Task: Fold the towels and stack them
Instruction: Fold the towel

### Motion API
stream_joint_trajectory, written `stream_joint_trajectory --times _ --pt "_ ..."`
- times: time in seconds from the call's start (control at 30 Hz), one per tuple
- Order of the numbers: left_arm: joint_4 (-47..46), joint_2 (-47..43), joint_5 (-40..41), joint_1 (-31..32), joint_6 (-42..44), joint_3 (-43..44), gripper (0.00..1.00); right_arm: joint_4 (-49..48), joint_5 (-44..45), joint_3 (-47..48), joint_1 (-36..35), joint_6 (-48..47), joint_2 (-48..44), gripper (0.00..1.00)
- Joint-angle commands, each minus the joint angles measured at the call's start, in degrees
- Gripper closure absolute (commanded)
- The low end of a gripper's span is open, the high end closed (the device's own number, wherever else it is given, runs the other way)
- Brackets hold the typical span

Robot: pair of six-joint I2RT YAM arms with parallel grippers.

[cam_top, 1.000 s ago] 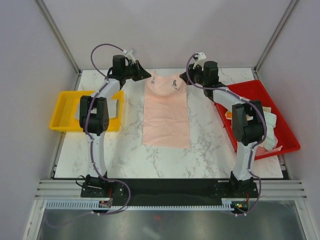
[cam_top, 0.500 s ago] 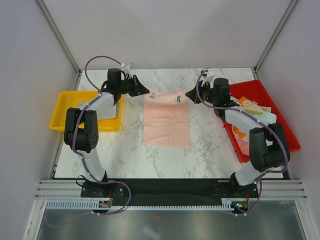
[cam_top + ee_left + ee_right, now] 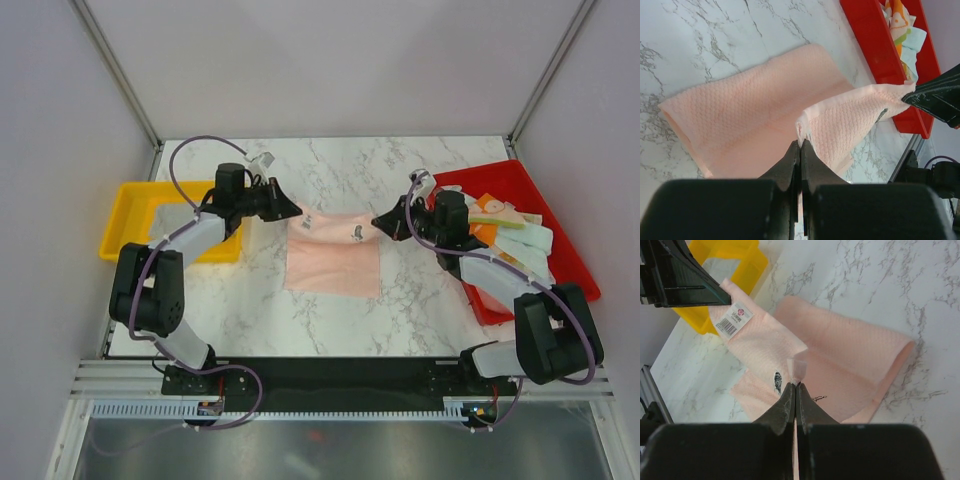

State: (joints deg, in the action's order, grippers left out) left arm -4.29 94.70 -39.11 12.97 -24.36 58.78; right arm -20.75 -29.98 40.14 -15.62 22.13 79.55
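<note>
A pale pink towel (image 3: pixel 332 262) lies in the middle of the marble table, its far edge lifted and drawn toward the near edge. My left gripper (image 3: pixel 298 213) is shut on the lifted left corner (image 3: pixel 801 131). My right gripper (image 3: pixel 377 221) is shut on the lifted right corner (image 3: pixel 796 369). The raised edge sags between them, and a white barcode tag (image 3: pixel 734 320) shows on it. The lower layer of the pink towel (image 3: pixel 740 120) rests flat on the marble. More towels, orange print, mint and white (image 3: pixel 515 235), sit piled in the red tray (image 3: pixel 470 181).
A yellow bin (image 3: pixel 137 193) stands at the table's left edge, close behind my left arm. The red tray takes up the right side under my right arm. White walls and metal frame posts (image 3: pixel 115 68) enclose the table.
Both grippers have carried the towel's far edge toward the near side, over the lower layer. Both arms have folded back with it.
</note>
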Motion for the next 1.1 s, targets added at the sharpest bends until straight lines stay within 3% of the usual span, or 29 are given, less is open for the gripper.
stream_joint_trajectory --times 0.0,0.6,0.8,0.9,0.93,0.97,1.07 --pt "-2.83 -3.46 1.58 0.47 0.19 -1.91 0.98 -3.86 -1.14 -2.43 -1.86 2.48 -2.64 1.0" --pt "0.78 -8.56 7.81 4.42 1.25 -9.56 0.98 -2.71 2.21 -11.66 -5.04 2.65 -8.53 1.0" --pt "2.36 -10.58 14.48 6.18 0.8 -12.55 0.89 -4.2 1.41 -16.22 -5.65 4.41 -9.94 0.97" --pt "2.89 -11.99 18.88 7.06 -0.24 -14.65 0.74 -5.35 1.59 -18.16 -6.44 5.9 -9.24 0.89" --pt "2.54 -12.95 19.51 7.33 -0.6 -15.27 0.61 -5.52 1.41 -18.43 -6.7 6.43 -9.06 0.87" --pt "2.36 -13.3 20.12 7.5 -1.04 -15.71 0.56 -5.44 1.67 -18.78 -7.06 6.78 -9.23 0.85" --pt "3.06 -16.11 21.62 8.65 -1.39 -16.86 0.51 -3.78 2.55 -19.84 -7.41 7.75 -11.6 0.74"
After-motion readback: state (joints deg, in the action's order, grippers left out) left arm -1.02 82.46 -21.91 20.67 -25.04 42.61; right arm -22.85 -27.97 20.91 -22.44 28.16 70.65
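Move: The left hand holds one end of the towel's raised edge; the near left corner of the towel's bottom layer, its goal, lies about 16 cm back, 4 cm left and 11 cm below it. The towel's far fold is roughly 8 cm ahead and 8 cm right of that hand, with the yellow bin 33 cm left, 3 cm ahead. From the right hand the near right corner is about 13 cm back, 1 cm right, 12 cm down; the red bin's middle is 34 cm right, 1 cm ahead. Back and down go both hands, drawing the held towel edge over the bottom layer towards its near edge: the right about 10 cm back and 7 down, tipping its fingers lower, the left some 7 back and 5 down, with a slight roll. Late on, the left fingers open about halfway and let go of their end; the right fingers part less, with the other end still at their tips. ##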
